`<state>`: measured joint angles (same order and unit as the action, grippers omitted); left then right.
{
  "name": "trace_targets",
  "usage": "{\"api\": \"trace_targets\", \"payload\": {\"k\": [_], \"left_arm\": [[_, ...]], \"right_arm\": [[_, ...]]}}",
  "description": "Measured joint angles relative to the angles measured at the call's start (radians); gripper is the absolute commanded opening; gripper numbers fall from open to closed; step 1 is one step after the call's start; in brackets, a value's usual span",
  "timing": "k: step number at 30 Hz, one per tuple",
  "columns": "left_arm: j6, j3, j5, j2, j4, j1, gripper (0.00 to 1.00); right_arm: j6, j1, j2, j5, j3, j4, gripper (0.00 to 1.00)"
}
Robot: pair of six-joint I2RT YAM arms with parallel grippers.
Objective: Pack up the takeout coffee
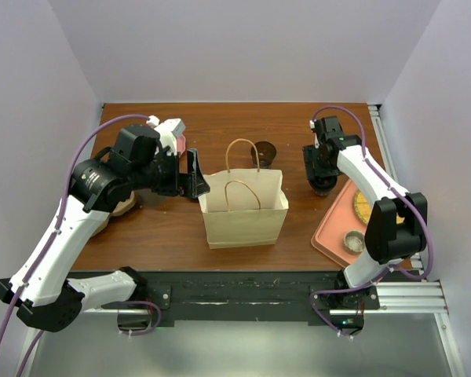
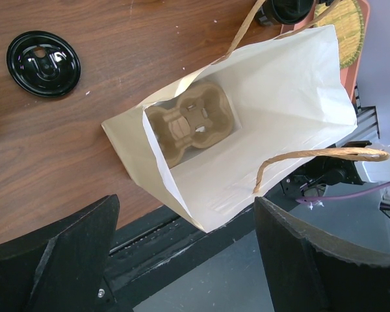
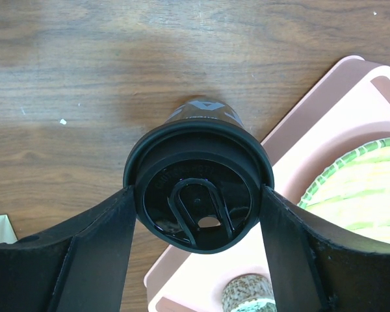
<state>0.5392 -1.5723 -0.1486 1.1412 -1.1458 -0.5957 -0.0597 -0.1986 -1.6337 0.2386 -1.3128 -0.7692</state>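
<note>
The takeout coffee (image 3: 198, 146), a dark cup with a black lid, stands on the wooden table (image 1: 165, 228) against the pink tray's left edge. My right gripper (image 3: 198, 195) is down over it, one finger touching each side of the lid; from above, the right gripper (image 1: 323, 177) covers most of the cup (image 1: 323, 188). The paper bag (image 1: 243, 210) stands open at the table's middle, with a brown moulded cup carrier (image 2: 192, 125) at its bottom. My left gripper (image 2: 185, 208) hovers open by the bag's upper left edge (image 1: 195, 179), holding nothing.
A loose black lid (image 2: 43, 64) lies on the table to the left of the bag (image 1: 264, 149). The pink tray (image 1: 334, 232) at the right holds a green-yellow woven plate (image 3: 364, 182) and a small speckled bowl (image 1: 353, 241). A tan object (image 1: 122, 208) lies under the left arm.
</note>
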Motion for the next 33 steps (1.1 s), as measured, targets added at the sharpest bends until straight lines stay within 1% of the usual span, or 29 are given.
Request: {"api": "trace_targets", "payload": {"k": [4,8,12,17,19,21,24,27,30,31,33], "left_arm": [[0.000,0.000,0.012,0.000,0.000,0.000,0.88],[0.001,0.000,0.029,0.000,0.000,0.000,0.87],[0.008,0.003,0.046,0.000,0.000,0.000,0.86],[0.024,0.004,0.060,0.020,0.000,0.000,0.84],[0.026,0.005,0.068,0.032,0.000,0.000,0.82],[0.028,0.007,0.076,0.043,0.001,0.000,0.81],[0.037,0.035,0.081,0.053,0.008,0.000,0.77],[0.048,0.083,0.082,0.052,0.021,0.000,0.72],[0.047,0.117,0.079,0.057,0.034,0.000,0.56],[0.046,0.123,0.076,0.061,0.039,0.000,0.42],[0.043,0.130,0.072,0.070,0.058,0.000,0.30]], "right_arm": [[-0.012,0.005,0.000,-0.026,-0.016,-0.029,0.55],[-0.034,0.005,0.000,-0.054,-0.067,-0.090,0.55],[-0.052,0.005,0.000,-0.076,-0.156,-0.167,0.54],[-0.062,0.003,0.010,-0.109,-0.392,-0.303,0.52],[-0.069,0.001,0.026,-0.130,-0.512,-0.343,0.51],[-0.078,-0.003,0.058,-0.159,-0.597,-0.360,0.50],[-0.096,-0.013,0.131,-0.235,-0.724,-0.383,0.50],[-0.105,-0.020,0.209,-0.342,-0.797,-0.383,0.49],[-0.105,-0.024,0.280,-0.462,-0.813,-0.375,0.50],[-0.105,-0.031,0.306,-0.517,-0.800,-0.365,0.50],[-0.105,-0.046,0.353,-0.600,-0.753,-0.343,0.49]]}}
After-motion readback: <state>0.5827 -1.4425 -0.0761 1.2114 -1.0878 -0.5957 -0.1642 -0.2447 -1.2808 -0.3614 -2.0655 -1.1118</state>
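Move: The right hand already has the lidded coffee cup in its fingers. From it, the paper bag's middle is about 25 cm left, 12 cm back and 3 cm higher; the brown glass 18 cm left, 10 cm ahead; the pink tray 13 cm right, 9 cm back, both lower. From the left hand, the bag's left rim is about 5 cm below, 2 ahead and 1 right, the bag's middle 12 cm right, 4 ahead, and the loose lid 16 cm ahead, 4 left. Keep the right fingers shut on the coffee cup and lift steeply, about 35 cm, then sweep left and back some 10 cm each, high above the bag's level, swinging the fingers up and leftward. Meanwhile lower the left gripper some 6 cm onto the bag's left rim, easing slightly forward, and start closing the fingers around the paper edge late in the descent. ##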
